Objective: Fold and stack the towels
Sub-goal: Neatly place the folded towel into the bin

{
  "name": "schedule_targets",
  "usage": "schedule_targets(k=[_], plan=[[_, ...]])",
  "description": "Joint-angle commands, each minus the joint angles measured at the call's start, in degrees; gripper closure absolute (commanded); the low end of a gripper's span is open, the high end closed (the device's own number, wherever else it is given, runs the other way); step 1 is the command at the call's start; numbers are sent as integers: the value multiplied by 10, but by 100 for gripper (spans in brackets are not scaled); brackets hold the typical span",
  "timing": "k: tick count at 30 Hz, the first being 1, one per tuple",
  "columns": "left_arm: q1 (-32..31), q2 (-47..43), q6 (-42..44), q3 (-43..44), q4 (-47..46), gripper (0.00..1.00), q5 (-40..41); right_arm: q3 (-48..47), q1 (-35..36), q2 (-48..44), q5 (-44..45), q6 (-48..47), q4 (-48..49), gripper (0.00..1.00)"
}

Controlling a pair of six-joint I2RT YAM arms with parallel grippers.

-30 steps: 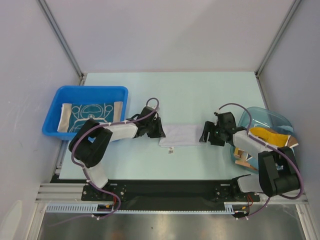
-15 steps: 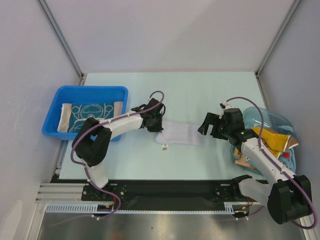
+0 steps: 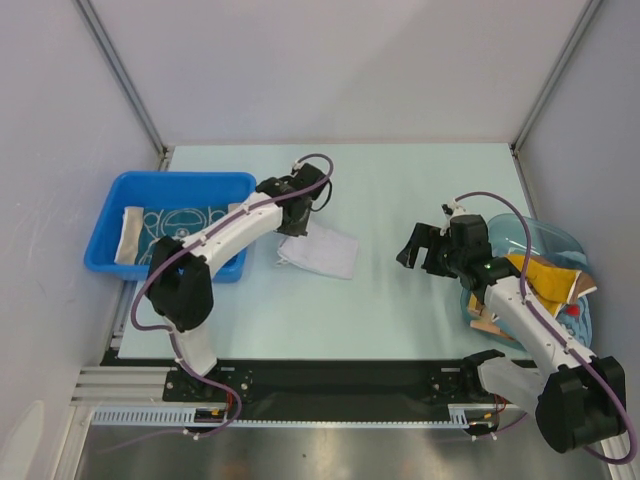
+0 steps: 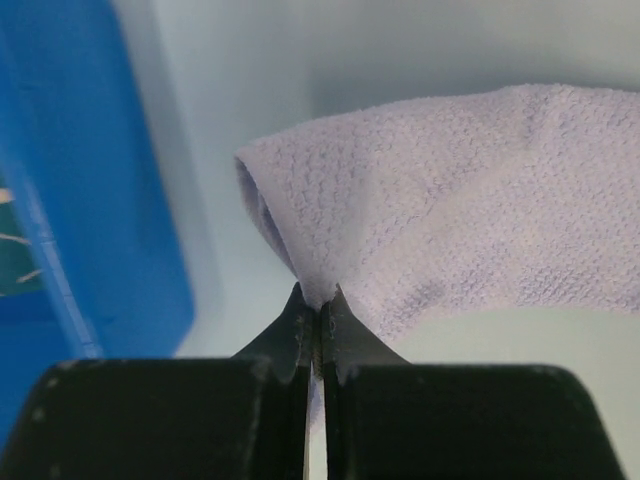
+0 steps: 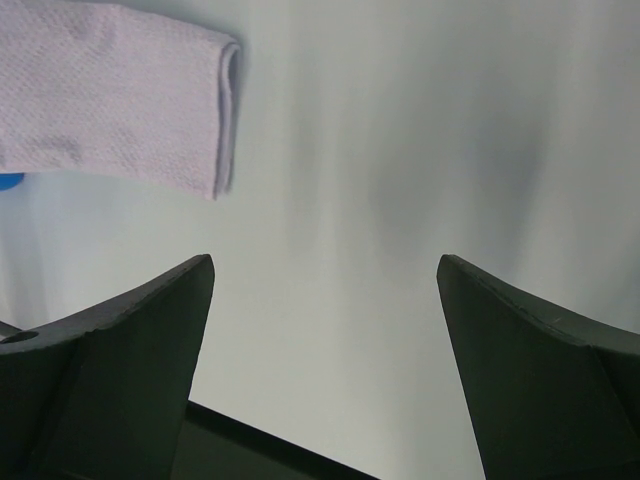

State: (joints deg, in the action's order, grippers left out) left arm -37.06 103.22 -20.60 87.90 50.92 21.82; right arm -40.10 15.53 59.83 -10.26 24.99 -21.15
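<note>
A folded pale lavender-white towel [image 3: 322, 250] [image 4: 470, 220] hangs by its left end from my left gripper [image 3: 291, 231] [image 4: 318, 298], which is shut on a pinch of the cloth, just right of the blue bin. The towel's other end trails on the table. My right gripper [image 3: 411, 250] [image 5: 325, 262] stands open and empty over bare table, well to the right of the towel, whose folded end [image 5: 130, 110] shows at the upper left of the right wrist view. A teal towel with white swirls [image 3: 180, 228] lies folded in the blue bin.
The blue bin [image 3: 180, 181] [image 4: 80, 200] sits at the left of the table. A clear blue basket [image 3: 545, 232] at the right edge holds a brown and yellow towel [image 3: 545, 272]. Grey walls close in the table at the back and sides.
My left gripper closed on the lavender towel and carried it up and left toward the blue bin. My right gripper opened fully and rose.
</note>
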Motion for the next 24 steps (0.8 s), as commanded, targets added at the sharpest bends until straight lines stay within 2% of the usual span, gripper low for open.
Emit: schedule_targets(k=[1, 9, 16, 24], plan=[[40, -29, 65, 28, 74, 100, 88, -17, 1, 2, 6, -5, 5, 0], [155, -103, 169, 15, 51, 100, 142, -11, 0, 21, -1, -4, 23, 0], [269, -82, 204, 38, 30, 100, 182, -9, 0, 36, 0, -12, 33, 0], [349, -93, 259, -20, -78, 100, 134, -20, -1, 56, -1, -16, 47, 0]])
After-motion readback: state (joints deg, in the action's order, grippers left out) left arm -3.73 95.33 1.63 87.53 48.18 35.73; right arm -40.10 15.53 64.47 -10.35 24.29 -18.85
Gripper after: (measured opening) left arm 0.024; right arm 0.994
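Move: The blue bin is the goal for the white towel already pinched in the left gripper: its middle lies about 34 cm to that hand's left, 5 cm farther out and 7 cm below it. The folded teal towel lies on the bin's floor, roughly 32 cm left of the hand, 5 cm ahead and 9 cm down. From the right gripper the bin is some 74 cm to the left, 12 cm farther out and 7 cm lower. Bring the left gripper about 27 cm to the left, rising some 7 cm on the way and easing slightly forward, so that it carries the white towel from over the table past the bin's right wall and in above the teal towel. Turn the wrist some 20 degrees counter-clockwise while its left side tips up about as much, and keep the fingers shut on the towel. ##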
